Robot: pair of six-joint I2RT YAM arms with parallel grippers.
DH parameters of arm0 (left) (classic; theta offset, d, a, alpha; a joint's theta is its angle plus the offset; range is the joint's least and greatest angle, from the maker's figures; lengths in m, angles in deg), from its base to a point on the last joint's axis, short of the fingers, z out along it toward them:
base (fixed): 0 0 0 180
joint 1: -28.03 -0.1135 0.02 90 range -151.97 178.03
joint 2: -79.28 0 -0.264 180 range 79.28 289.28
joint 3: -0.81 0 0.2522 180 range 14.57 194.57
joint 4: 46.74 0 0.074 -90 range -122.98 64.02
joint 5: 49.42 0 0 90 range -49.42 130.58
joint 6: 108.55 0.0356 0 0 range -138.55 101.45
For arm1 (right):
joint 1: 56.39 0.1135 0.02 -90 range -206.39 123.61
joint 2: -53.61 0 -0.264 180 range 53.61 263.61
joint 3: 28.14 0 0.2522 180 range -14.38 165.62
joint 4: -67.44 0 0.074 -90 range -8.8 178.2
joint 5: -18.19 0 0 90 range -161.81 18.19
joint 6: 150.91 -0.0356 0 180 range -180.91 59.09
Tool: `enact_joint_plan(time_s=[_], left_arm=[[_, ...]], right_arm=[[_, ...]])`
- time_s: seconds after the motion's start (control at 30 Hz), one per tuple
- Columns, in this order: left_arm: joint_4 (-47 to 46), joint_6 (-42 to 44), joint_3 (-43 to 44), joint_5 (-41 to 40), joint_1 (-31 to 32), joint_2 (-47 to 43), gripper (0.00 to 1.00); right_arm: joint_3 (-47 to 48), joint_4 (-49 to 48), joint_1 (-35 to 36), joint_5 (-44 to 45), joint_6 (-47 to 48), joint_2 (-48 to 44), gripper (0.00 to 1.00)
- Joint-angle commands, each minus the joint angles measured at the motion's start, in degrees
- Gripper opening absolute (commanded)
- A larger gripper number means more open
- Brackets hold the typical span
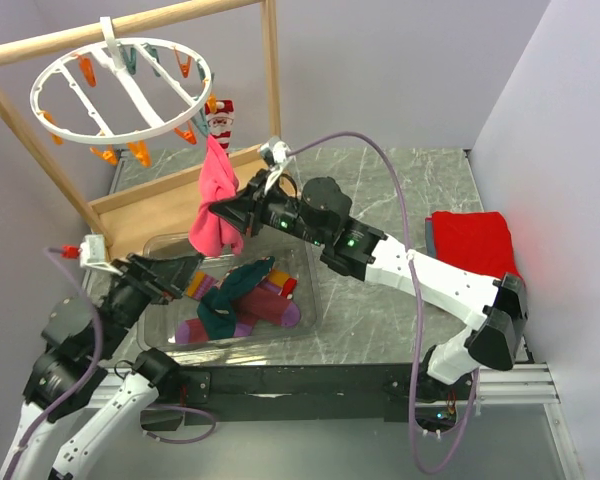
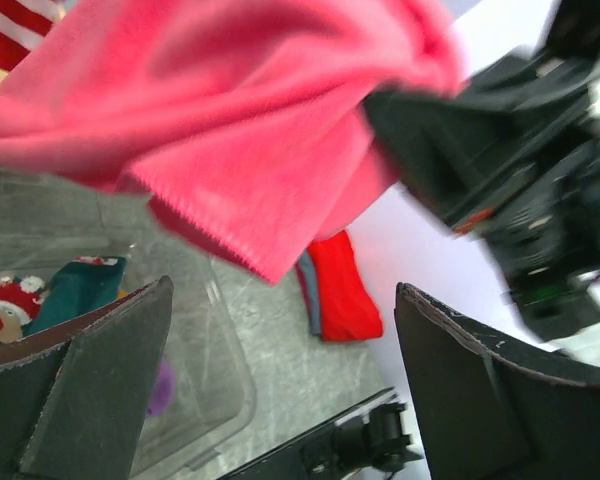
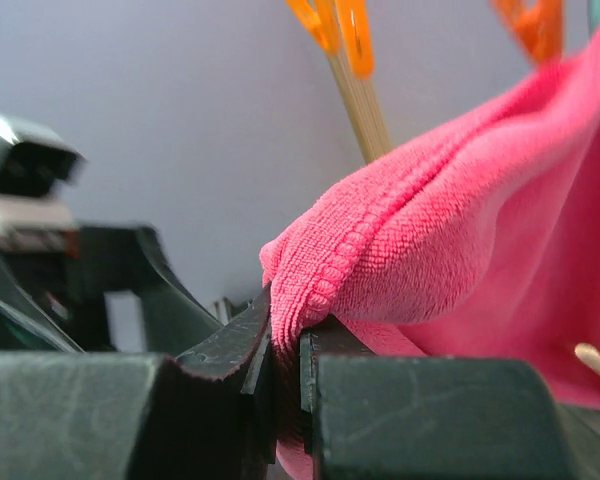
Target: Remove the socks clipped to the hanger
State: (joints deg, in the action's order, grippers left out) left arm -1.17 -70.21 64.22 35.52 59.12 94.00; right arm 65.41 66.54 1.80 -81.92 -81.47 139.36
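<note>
The white ring hanger with orange and teal clips hangs from the wooden rail at upper left. A magenta pink sock hangs below its right side; whether a clip still holds its top I cannot tell. My right gripper is shut on this pink sock, pinching a fold. A red-and-white striped sock stays clipped behind it. My left gripper is open and empty, below the pink sock and above the bin.
A clear plastic bin on the table holds teal and purple-maroon socks. A big folded red cloth lies at the right. The wooden frame and its base board stand at the back left.
</note>
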Motion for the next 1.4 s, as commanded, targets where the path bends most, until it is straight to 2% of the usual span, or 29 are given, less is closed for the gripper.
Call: enact_joint_plan(time_s=[0.0, 0.1, 0.3, 0.37, 0.43, 0.47, 0.5, 0.53, 0.57, 0.6, 0.63, 0.67, 0.73, 0.77, 0.8, 0.97, 1.2, 1.27, 1.37], left_arm=[[-6.59, 4.28, -3.41, 2.61, 0.11, 4.16, 0.96], [-7.46, 4.73, -4.56, 0.5, 0.11, 7.41, 0.96], [-16.24, 5.34, -7.81, -1.44, 0.02, 10.06, 0.97], [-18.18, 5.08, -8.16, -5.72, 0.11, 10.76, 0.99], [-18.63, 4.12, -7.99, -9.86, 0.11, 11.82, 0.79], [-18.72, 3.07, -7.73, -11.62, 0.11, 12.17, 0.71], [-18.72, 2.53, -7.46, -15.9, 0.11, 12.87, 0.4], [-18.02, 1.48, -6.59, -18.38, 0.02, 13.22, 0.25], [-15.66, -1.05, -5.97, -21.63, 0.11, 13.66, 0.13], [-14.6, -1.6, -5.27, -26.01, 0.02, 14.54, 0.04], [-13.54, -1.78, -3.61, -28.23, 0.11, 15.07, 0.02], [-12.4, -1.95, -2.64, -29.99, 0.11, 15.42, 0.01], [-8.36, -1.78, 0.17, -34.74, 0.11, 16.48, 0.01], [-7.04, -1.34, 1.06, -36.41, 0.11, 16.57, 0.01], [-5.29, -0.99, 1.59, -38.08, 0.11, 16.48, 0.01], [-5.26, 6.45, 3.61, -48.19, 0.02, 15.43, 0.01], [-17.38, 17.9, 1.07, -61.99, 0.11, 19.63, 0.03], [-21.33, 19.66, 0.19, -66.28, -0.33, 21.39, 0.05], [-19.43, 16.0, 1.24, -67.98, -3.13, 26.57, 0.04]], right_arm=[[7.12, 1.46, -0.01, -2.28, -3.35, 2.31, 0.06], [8.54, 3.14, -0.01, -3.6, -4.4, 3.19, 0.08], [7.84, 3.41, -0.1, -4.83, -5.46, 3.37, 0.1], [7.31, 2.79, -0.1, -5.27, -6.07, 2.93, 0.11], [6.52, 2.35, -0.1, -5.45, -6.34, 2.75, 0.14], [6.26, 2.26, -0.01, -5.36, -6.43, 2.4, 0.19], [5.73, 2.35, -0.01, -5.1, -6.34, 2.22, 0.23], [5.55, 2.96, -0.01, -4.14, -5.64, 2.14, 0.29], [5.29, 3.49, 0.08, -3.35, -5.2, 1.7, 0.41], [4.85, 4.1, -0.1, -2.38, -4.59, 1.43, 0.48], [4.76, 5.5, -0.01, -0.46, -3.1, 1.17, 0.56], [4.59, 6.3, -0.18, 0.43, -2.22, 0.65, 0.72], [3.71, 7.7, -0.45, 2.36, 0.24, -0.67, 0.85], [2.92, 7.8, -0.62, 4.11, 0.86, -1.11, 0.97], [2.39, 7.97, -0.97, 5.18, 1.39, -1.64, 1.0], [1.6, 7.89, -4.75, 5.63, 3.06, -3.23, 1.0], [1.16, 7.01, -8.62, 4.67, 5.18, -0.95, 1.0], [0.9, 6.4, -9.67, 2.38, 4.04, 0.37, 1.0], [0.11, 4.47, -11.0, -0.17, 3.33, 1.87, 1.0]])
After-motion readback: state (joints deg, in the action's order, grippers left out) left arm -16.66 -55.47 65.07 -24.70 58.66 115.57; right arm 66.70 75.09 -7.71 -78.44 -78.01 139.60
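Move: The pink sock, still clipped to the hanger and already pinched by the right hand, lies about 9 cm ahead of the left hand and 4 cm to its right, roughly level. Its clip is some 12 cm ahead, 5 cm right and 12 cm above the left hand; the striped Santa sock hangs about 6 cm beyond that clip, a little lower. The sock pile in the tray lies 7 cm ahead, 5 cm right and some 27 cm below. From the right hand, the pink sock is in its fingers. Forward and down some 8 cm, the open left hand reaches the pink sock and pinches it shut; the right hand, nearly still, then opens and backs off forward and to its right. Gripping, the left hand sweeps about 14 cm left, rising slightly and swinging some 55 degrees counter-clockwise, drawing the sock sideways away from the Santa sock. ##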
